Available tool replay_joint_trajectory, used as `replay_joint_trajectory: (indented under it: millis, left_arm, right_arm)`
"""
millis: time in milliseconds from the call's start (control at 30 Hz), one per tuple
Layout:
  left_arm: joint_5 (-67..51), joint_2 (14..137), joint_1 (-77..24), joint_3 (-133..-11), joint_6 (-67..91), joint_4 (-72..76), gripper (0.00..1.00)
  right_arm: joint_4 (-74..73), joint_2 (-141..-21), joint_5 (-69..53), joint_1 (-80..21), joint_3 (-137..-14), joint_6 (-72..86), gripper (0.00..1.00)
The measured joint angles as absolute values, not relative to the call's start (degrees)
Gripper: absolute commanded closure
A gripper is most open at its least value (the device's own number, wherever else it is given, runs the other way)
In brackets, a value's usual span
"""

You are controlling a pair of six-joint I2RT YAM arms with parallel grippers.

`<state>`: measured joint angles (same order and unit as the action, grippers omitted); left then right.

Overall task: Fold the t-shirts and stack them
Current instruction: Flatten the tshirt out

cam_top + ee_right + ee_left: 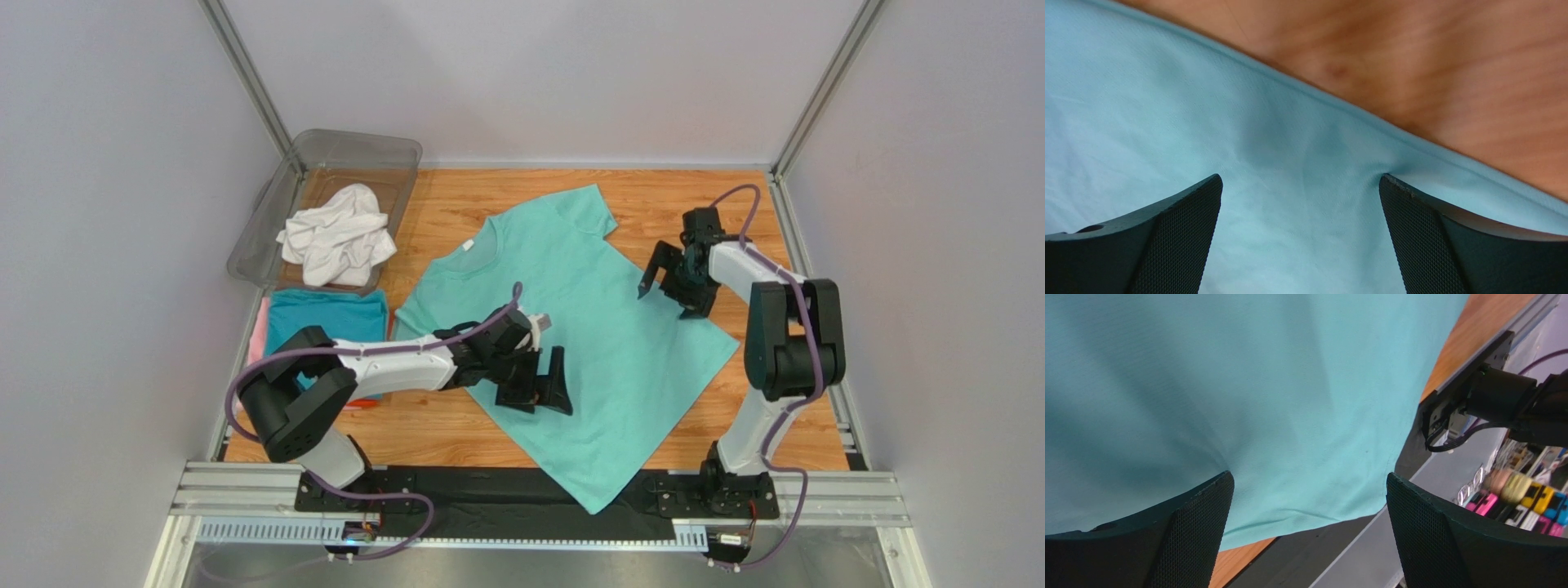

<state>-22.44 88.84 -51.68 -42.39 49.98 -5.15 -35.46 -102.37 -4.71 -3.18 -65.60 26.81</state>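
Note:
A mint green t-shirt [589, 306] lies spread flat and slanted across the wooden table, its hem hanging over the near edge. My left gripper [536, 395] stands open low over the shirt's lower left part. In the left wrist view the cloth [1260, 398] and its hem lie between the spread fingers [1198, 533], with nothing gripped. My right gripper [671, 294] is open over the shirt's right edge. Its fingertips [1413, 202] sit at the cloth [1229, 141], where small creases show. A white t-shirt [337, 235] lies crumpled in the bin. A folded teal-blue one [325, 321] rests on a pink one [259, 331].
A clear plastic bin [368, 153] stands at the back left corner. Next to the folded pile a sliver of orange cloth [363, 402] shows under my left arm. Black mounting plates [491, 490] and an aluminium rail [245, 490] run along the near edge. Grey walls enclose the table.

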Motion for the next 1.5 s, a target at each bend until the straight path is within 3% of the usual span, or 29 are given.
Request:
replay_joint_trajectory:
  millis: [167,367,600,833,1000,1233,1500]
  left_arm:
    - [-21.3,89.6,-55.7,-51.6,47.0,-9.4,0.0]
    - [-10.1,81.1,-54.6,-56.6,40.8,-20.2,0.0]
    - [-4.2,77.1,-37.4,-57.0,35.0,-24.3,0.0]
    - [-6.9,90.2,-24.5,-57.9,32.8,-23.9,0.0]
    - [-9.0,98.3,-22.9,-59.0,32.6,-23.5,0.0]
    - [-12.9,99.4,-22.9,-59.6,33.2,-21.0,0.0]
    - [-17.6,97.4,-26.3,-54.8,38.6,-13.8,0.0]
  right_arm:
    - [-35.2,-106.6,-4.7,-3.0,-73.0,24.7,0.0]
    - [-37.6,-97.8,-0.4,-3.1,-70.1,24.8,0.0]
    - [-38.2,-77.5,1.1,-7.1,-53.3,29.3,0.0]
    - [-37.9,-75.1,-2.8,-15.1,-39.0,34.3,0.0]
    - [-37.9,-80.8,-1.0,-14.7,-42.3,34.4,0.0]
    - [-38.5,-93.3,1.8,-10.5,-54.2,31.7,0.0]
    - [-39.7,-110.0,3.2,-3.5,-75.1,26.6,0.0]
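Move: The t-shirt lies askew beneath both hands, its middle about 12 cm ahead and 7 cm right of the left hand, 9 cm back and 21 cm left of the right hand. From the left hand, the collar is some 35 cm ahead and 15 cm left, the near hem corner 21 cm back and 12 cm right, the folded stack 12 cm ahead and 45 cm left. Open hands hop and re-press the t-shirt: left some 23 cm forward-left, right 14 cm back, then sweeping forward. ##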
